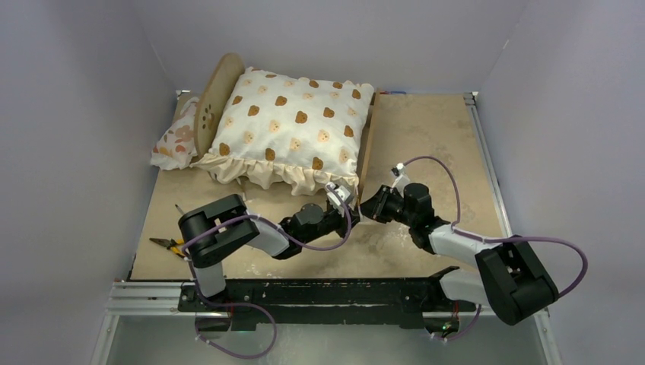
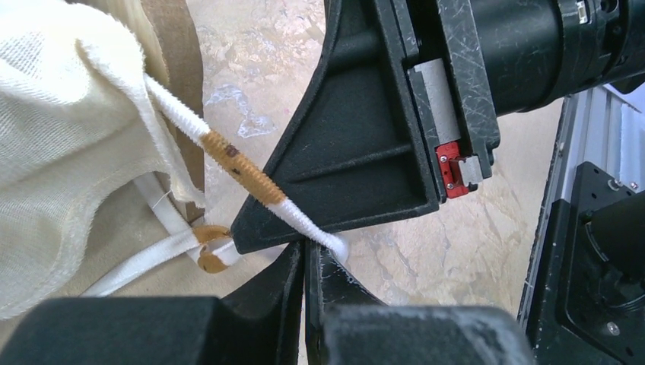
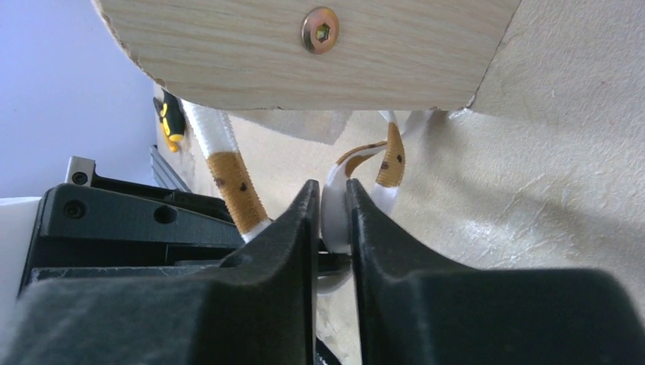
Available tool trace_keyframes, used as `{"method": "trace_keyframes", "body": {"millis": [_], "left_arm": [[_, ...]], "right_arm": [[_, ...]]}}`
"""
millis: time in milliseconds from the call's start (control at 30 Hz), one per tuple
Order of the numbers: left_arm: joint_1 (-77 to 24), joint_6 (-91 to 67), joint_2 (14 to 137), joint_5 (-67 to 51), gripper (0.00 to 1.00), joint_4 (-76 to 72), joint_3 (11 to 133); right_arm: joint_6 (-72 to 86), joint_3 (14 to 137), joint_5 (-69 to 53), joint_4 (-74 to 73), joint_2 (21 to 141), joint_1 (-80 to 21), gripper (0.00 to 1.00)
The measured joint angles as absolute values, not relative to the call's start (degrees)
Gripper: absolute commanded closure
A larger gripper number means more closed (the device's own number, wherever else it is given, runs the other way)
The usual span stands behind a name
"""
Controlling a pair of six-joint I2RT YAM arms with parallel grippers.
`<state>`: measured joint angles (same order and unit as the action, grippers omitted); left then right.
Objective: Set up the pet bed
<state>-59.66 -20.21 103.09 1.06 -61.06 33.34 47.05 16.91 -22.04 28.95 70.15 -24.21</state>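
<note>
The pet bed (image 1: 367,144) stands at the back of the table, its rounded headboard (image 1: 215,103) on the left, with the cream bear-print cushion (image 1: 289,125) lying on it. Both grippers meet at the bed's near right corner. My left gripper (image 1: 347,202) (image 2: 306,247) is shut on the end of a white cushion tie (image 2: 243,171) with a brown band. My right gripper (image 1: 368,207) (image 3: 332,190) is shut on a second white tie (image 3: 335,217), just under the bed's wooden end board (image 3: 228,53). One right finger (image 2: 350,167) lies across the left gripper's tie.
A small floral pillow (image 1: 176,144) lies behind the headboard at the far left. Yellow-handled pliers (image 1: 169,245) rest on the table near the left arm's base. Grey walls close in on three sides. The metal rail (image 1: 304,293) runs along the near edge.
</note>
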Motion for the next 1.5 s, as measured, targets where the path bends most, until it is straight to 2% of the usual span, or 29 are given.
{"method": "trace_keyframes", "body": {"millis": [100,200,467,600,767,1133,1300,1500], "left_arm": [[-59.7,-18.9,103.4,0.9,0.92,-60.6,33.8],[-59.7,-18.2,103.4,0.6,0.84,-59.4,34.1],[-59.7,-17.9,99.9,2.1,0.54,-52.0,34.2],[-59.6,-16.4,93.6,5.1,0.46,-45.5,33.9],[-59.5,-11.5,90.1,9.6,0.43,-38.3,35.1],[-56.9,-0.5,100.0,12.7,0.44,-31.1,39.9],[-55.8,-6.0,100.5,14.5,0.47,-32.4,41.1],[-55.9,-22.3,100.5,19.8,0.46,-35.9,40.4]], "right_arm": [[46.8,16.9,-22.5,29.4,70.7,-24.0,1.00],[46.5,16.9,-22.7,29.5,71.4,-23.9,1.00],[45.2,16.9,-23.2,28.5,71.6,-23.5,1.00],[44.1,16.9,-23.2,27.2,71.5,-23.3,1.00],[43.0,16.9,-23.2,26.9,72.1,-23.2,1.00],[40.2,18.1,-22.2,26.9,76.9,-23.1,1.00],[39.5,18.1,-22.0,27.0,77.9,-23.0,1.00],[39.0,18.1,-22.0,27.3,78.5,-22.9,1.00]]}}
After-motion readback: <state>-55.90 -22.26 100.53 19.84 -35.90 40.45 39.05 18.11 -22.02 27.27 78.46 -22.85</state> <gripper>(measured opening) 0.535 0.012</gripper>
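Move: The left fingers hold the upper tie's end at their tips; the hanging frill corner lies about 8 cm ahead of them and 4 cm left at their height, the lower tie some 4 cm ahead, 3 cm left and 3 cm below, and the board end 4 cm straight ahead, level. For the right hand the upper tie sits between its part-open fingertips, the same board end about 4 cm straight ahead, level. The right fingers shut on the tie at the crossing while the left fingers open about halfway and let the tie's end go, and the right hand then keeps its grip and draws down about 4.5 cm in front of the board end. The freed left hand hops up a little and swings forward and left in an arc, some 6 cm each way, dipping about 5 cm below its start and coming up slightly, rolling about 30 degrees so its left side rises and then partly back, to bring its open fingers up to the hanging frill beside the lower tie. ##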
